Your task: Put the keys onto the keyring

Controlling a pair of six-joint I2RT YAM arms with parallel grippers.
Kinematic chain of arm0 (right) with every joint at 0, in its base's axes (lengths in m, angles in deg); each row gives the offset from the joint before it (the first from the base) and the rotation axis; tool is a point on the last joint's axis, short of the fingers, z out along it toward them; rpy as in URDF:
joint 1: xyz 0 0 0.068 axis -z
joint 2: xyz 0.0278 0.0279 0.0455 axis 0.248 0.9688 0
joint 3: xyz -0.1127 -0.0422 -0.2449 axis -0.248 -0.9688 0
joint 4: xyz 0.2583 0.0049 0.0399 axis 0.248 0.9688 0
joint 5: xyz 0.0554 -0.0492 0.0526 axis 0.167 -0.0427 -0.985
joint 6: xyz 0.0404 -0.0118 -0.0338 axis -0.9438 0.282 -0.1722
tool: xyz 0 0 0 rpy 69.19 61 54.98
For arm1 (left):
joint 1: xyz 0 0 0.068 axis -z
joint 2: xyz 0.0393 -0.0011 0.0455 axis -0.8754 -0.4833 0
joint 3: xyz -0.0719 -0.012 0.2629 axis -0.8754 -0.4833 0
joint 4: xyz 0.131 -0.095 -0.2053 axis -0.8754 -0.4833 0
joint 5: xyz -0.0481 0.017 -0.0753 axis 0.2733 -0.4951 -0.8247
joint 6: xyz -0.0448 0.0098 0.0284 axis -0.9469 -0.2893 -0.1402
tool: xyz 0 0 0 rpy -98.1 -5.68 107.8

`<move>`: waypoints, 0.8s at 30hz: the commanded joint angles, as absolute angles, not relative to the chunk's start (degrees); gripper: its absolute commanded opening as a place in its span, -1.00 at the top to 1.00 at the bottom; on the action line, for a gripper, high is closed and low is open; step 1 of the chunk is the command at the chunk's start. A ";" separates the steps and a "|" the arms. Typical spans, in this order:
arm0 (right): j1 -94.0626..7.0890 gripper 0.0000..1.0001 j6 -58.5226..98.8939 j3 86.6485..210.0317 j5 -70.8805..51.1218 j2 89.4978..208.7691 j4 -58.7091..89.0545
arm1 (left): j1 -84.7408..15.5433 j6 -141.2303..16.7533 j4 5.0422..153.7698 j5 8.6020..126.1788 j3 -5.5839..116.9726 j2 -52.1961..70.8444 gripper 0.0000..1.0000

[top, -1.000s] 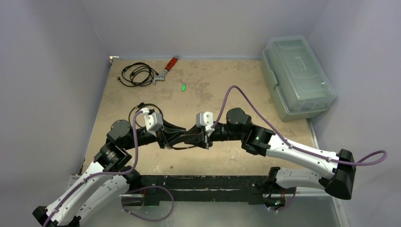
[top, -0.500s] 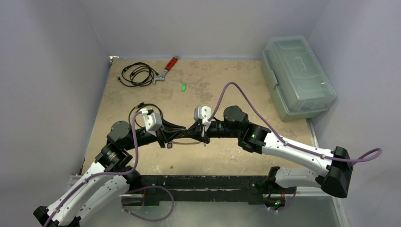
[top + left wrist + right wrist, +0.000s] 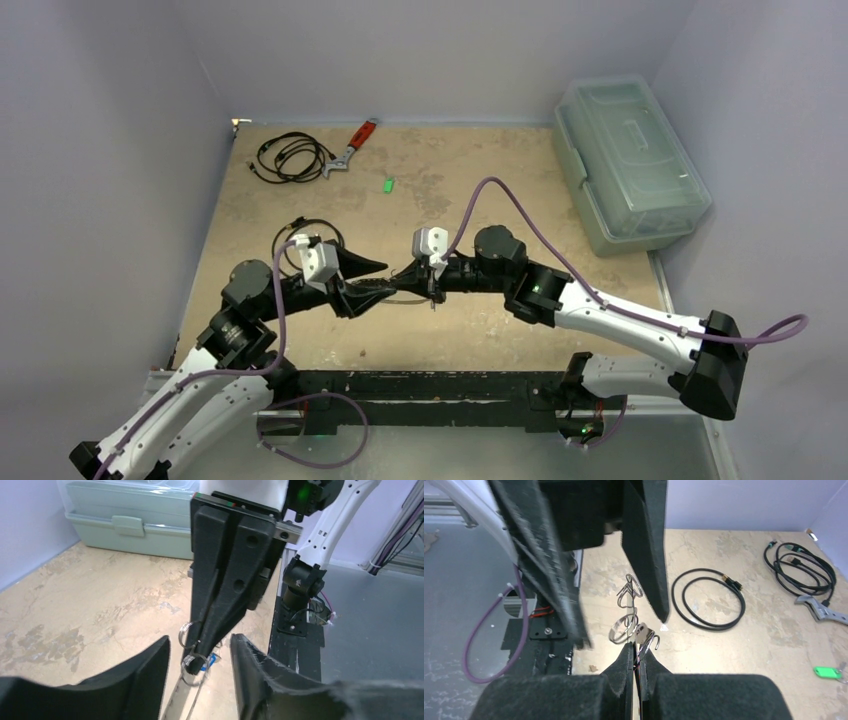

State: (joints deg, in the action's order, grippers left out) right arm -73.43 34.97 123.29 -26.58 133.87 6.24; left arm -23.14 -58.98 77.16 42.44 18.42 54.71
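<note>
My right gripper (image 3: pixel 634 647) is shut on the thin wire of the keyring (image 3: pixel 623 629), whose small metal rings and hooks stick out just past its tips. A key with a blue tag (image 3: pixel 214 659) hangs by those tips. My left gripper (image 3: pixel 200 640) is open, its two fingers spread either side of the right gripper's tip (image 3: pixel 195 665) without touching the keyring wire (image 3: pixel 197 697). In the top view both grippers meet above the table's middle, left (image 3: pixel 372 285) and right (image 3: pixel 398 290). A green-tagged key (image 3: pixel 388 183) lies alone on the table further back (image 3: pixel 826 671).
A coiled black cable (image 3: pixel 290 157) and a red-handled wrench (image 3: pixel 352 146) lie at the back left. A single black cable loop (image 3: pixel 709 600) lies near the left arm. A clear lidded box (image 3: pixel 628 160) stands at the right edge.
My left gripper has opened. My right gripper has closed on the keyring and now holds it alone.
</note>
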 commanded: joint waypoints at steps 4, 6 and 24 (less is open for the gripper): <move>-73.15 1.00 40.00 123.12 -23.36 132.34 4.26 | -22.95 -57.12 71.05 41.34 21.78 58.66 -0.27; -73.16 1.00 41.35 122.64 -22.91 132.39 4.31 | -23.03 -55.83 68.92 42.28 23.12 59.24 -0.29; -84.61 1.00 62.64 111.44 -4.54 129.75 -5.70 | -22.97 -49.69 57.37 50.38 35.47 50.70 -0.25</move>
State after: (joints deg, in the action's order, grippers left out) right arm -81.12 53.74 113.39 -13.92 130.49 2.13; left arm -23.14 -48.35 58.19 43.16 31.18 53.09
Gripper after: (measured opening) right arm 0.024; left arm 0.605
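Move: The green key lies on the table about 30 cm ahead of the empty left hand, some 2 cm to its left and 28 cm below. The wrench is about 9 cm left of that key and 8 cm farther out. The keyring, still held by the right hand, has its middle about 1 cm back, 2 cm right and 3 cm below the left hand point. From the right hand the green key is some 29 cm ahead, 3 cm left and 26 cm below. Back, left and up, about 2 cm each way, the left hand draws off from the keyring while its part-open fingers spread on to well over half; it ends with a short forward turn. Keeping its grip on the keyring, the right hand eases slightly forward, then sinks about 4 cm and draws back, its top rolling some 20 degrees towards the base. ##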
